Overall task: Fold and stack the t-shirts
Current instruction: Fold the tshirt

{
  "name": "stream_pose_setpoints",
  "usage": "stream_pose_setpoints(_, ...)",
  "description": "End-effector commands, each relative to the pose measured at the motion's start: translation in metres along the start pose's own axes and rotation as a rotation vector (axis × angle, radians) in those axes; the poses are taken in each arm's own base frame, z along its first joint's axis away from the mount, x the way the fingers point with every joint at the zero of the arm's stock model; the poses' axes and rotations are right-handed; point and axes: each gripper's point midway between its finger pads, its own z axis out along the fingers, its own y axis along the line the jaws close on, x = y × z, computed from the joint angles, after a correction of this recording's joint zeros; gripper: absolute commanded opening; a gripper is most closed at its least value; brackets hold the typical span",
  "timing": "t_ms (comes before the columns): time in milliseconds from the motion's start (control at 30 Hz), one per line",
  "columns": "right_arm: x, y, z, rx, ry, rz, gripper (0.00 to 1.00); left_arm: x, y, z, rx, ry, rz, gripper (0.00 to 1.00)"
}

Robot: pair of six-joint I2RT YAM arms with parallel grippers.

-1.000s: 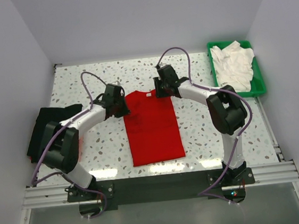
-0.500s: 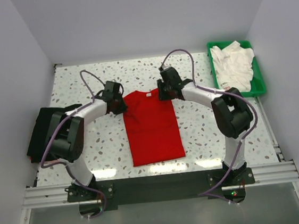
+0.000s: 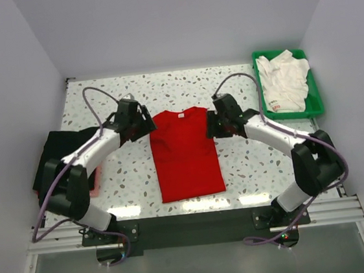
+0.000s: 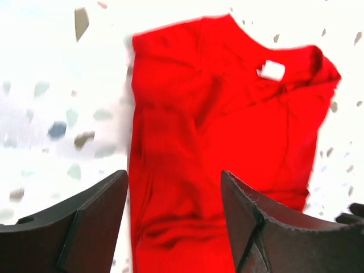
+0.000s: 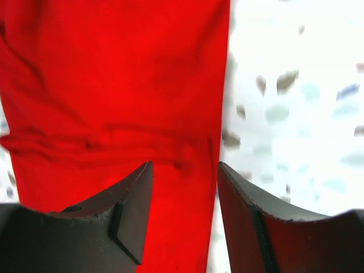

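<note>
A bright red t-shirt (image 3: 185, 156) lies flat mid-table as a narrow rectangle, collar and white neck label (image 3: 181, 116) at the far end. My left gripper (image 3: 144, 125) hovers at its upper left edge, open and holding nothing. In the left wrist view the red t-shirt (image 4: 227, 119) lies below the left gripper (image 4: 173, 181). My right gripper (image 3: 214, 126) is open beside the upper right edge. In the right wrist view the red t-shirt (image 5: 114, 85) has its edge running between the spread fingers of the right gripper (image 5: 185, 169). A black t-shirt (image 3: 59, 154) lies far left. White t-shirts (image 3: 283, 79) are heaped in the tray.
The green plastic tray (image 3: 315, 94) stands at the back right corner of the speckled table (image 3: 250, 162). White walls close in on the left, back and right. The arms' base rail (image 3: 191, 225) runs along the near edge.
Both grippers have opened and drawn outward from the red t-shirt's shoulders, the left one to the left, the right one right and nearer. The shirt stays flat.
</note>
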Motion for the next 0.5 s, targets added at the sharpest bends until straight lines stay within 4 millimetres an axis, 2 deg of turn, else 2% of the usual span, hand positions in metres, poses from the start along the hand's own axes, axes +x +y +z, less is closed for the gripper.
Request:
stream_pose_setpoints(0, 0.051, -0.005, -0.019, -0.057, 0.122, 0.053, 0.53, 0.022, 0.012, -0.034, 0.028, 0.014, -0.076, 0.71)
stream_pose_setpoints(33, 0.061, -0.005, -0.022, -0.078, 0.139, 0.062, 0.53, 0.031, 0.015, -0.037, 0.035, 0.020, -0.085, 0.72)
stream_pose_setpoints(67, 0.082, -0.009, -0.027, -0.091, 0.171, 0.088, 0.53, 0.056, 0.025, -0.038, 0.028, 0.074, -0.102, 0.72)
stream_pose_setpoints(133, 0.103, -0.005, -0.034, -0.144, 0.217, 0.111, 0.53, 0.078, 0.025, -0.048, 0.056, 0.108, -0.094, 0.72)
stream_pose_setpoints(167, 0.116, -0.009, -0.039, -0.151, 0.233, 0.121, 0.53, 0.098, 0.036, -0.049, 0.040, 0.154, -0.094, 0.72)
stream_pose_setpoints(333, 0.148, -0.011, -0.054, -0.185, 0.284, 0.157, 0.53, 0.152, 0.043, -0.068, 0.107, 0.264, -0.089, 0.70)
stream_pose_setpoints(467, 0.171, -0.016, -0.060, -0.189, 0.327, 0.196, 0.53, 0.185, 0.046, -0.078, 0.111, 0.345, -0.092, 0.69)
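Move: The red t-shirt's near-left corner lies about 28 cm back and 3 cm to the right of the left hand, some 7 cm below it; the collar tag is roughly 7 cm ahead and 14 cm right of that hand, the black shirt stack 33 cm to its left and 8 cm back. From the right hand, the near-right corner is about 24 cm back, 1 cm right and 7 cm down, the collar tag 9 cm ahead and 13 cm left. Sweeping back together along the red shirt's two side edges, both empty hands head for its near corners: the left about 18 cm, the right some 16 cm, both sinking about 6 cm, the left after a slight rise. The fingers tip 15 to 20 degrees steeper downward and stay open, the left's wider. ##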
